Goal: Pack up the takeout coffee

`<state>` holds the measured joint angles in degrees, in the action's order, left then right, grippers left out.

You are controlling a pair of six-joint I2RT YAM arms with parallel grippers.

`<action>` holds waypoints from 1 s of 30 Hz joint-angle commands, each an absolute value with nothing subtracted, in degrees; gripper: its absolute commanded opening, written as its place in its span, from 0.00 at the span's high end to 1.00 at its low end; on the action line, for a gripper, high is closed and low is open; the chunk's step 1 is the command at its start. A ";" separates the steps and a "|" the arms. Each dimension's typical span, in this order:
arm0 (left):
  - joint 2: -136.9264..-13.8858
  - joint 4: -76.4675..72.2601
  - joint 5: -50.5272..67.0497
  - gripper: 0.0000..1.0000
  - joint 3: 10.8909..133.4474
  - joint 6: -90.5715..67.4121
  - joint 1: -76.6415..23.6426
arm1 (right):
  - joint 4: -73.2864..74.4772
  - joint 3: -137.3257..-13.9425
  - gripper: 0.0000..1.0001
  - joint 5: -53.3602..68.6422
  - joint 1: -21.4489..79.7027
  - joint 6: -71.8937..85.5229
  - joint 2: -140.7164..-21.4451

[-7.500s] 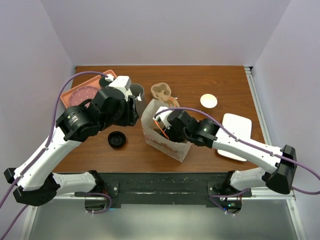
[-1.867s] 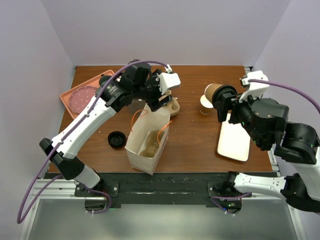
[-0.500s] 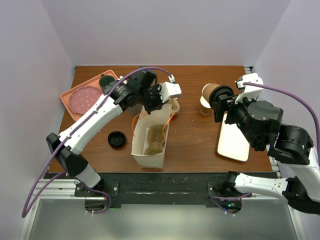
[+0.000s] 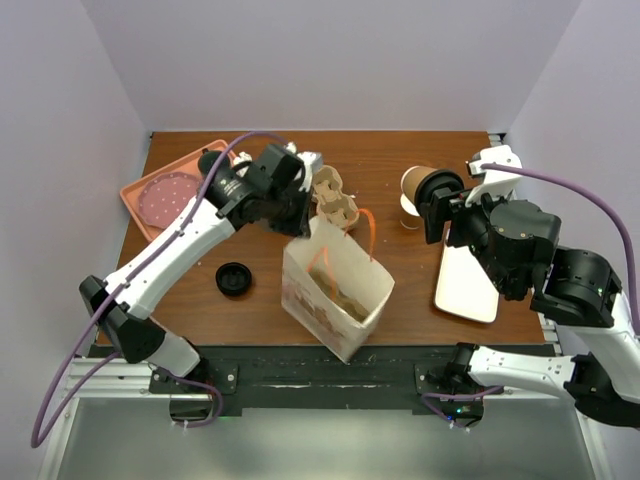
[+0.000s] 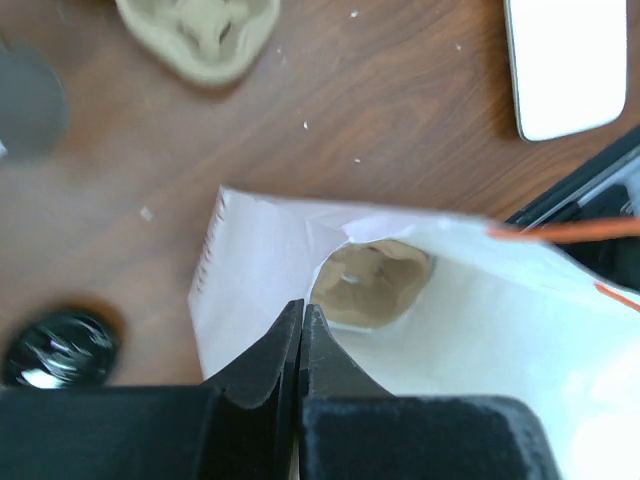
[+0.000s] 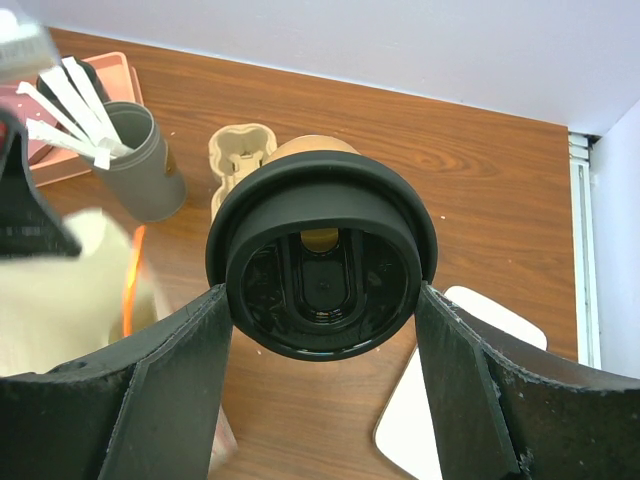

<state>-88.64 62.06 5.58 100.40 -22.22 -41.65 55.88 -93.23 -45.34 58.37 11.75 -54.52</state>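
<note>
The takeout coffee (image 4: 418, 185), a tan cup with a black lid (image 6: 322, 270), lies sideways in the air over the right of the table. My right gripper (image 4: 437, 205) (image 6: 322, 295) holds it, one finger on each side of the lid. A white paper bag (image 4: 335, 290) with orange handles leans near the table's middle, and a cardboard cup carrier (image 5: 370, 285) sits inside it. My left gripper (image 4: 300, 218) (image 5: 302, 305) is shut, pinching the bag's (image 5: 260, 260) rim at its back left corner.
A second cup carrier (image 4: 335, 197) (image 6: 240, 155) lies behind the bag. A grey tumbler (image 6: 140, 170) with white utensils stands at the left. A pink tray (image 4: 165, 195), a loose black lid (image 4: 232, 278), a white plate (image 4: 465, 280) and a white disc (image 4: 408, 207) are on the table.
The left gripper has moved down and to the right, and the bag has swung and tipped so it now leans toward the right front. The right arm with the cup has risen well up.
</note>
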 commanded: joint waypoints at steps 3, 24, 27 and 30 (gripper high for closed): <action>-75.43 58.71 0.18 1.00 87.81 -50.08 -41.40 | 52.56 -93.16 0.85 -44.30 58.18 11.69 -55.90; -64.86 54.22 -10.88 0.35 82.43 -44.66 -41.48 | 58.09 -101.59 0.85 -39.73 58.18 11.78 -61.96; -67.32 58.35 -15.02 0.33 87.09 -38.51 -41.48 | 58.18 -104.23 0.84 -32.39 58.18 7.50 -62.66; -70.56 61.26 -17.05 0.32 90.43 -33.94 -41.48 | 59.76 -107.57 0.85 -27.09 58.27 4.76 -62.93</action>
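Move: The left hand pinches the paper bag's far left rim corner; the bag's middle is about 7 cm back, 6 cm right and 11 cm below. From that hand, the black lid lies some 19 cm left and 2 cm ahead, the pulp carrier 19 cm ahead and 7 cm right, both roughly 24 cm down. The right hand holds the lidded coffee; the bag lies about 18 cm to its left, 3 cm back and 27 cm below. Left hand turns the pinched bag 30 degrees counter-clockwise, moving left, then releases; right carries coffee 5 cm left towards it. ##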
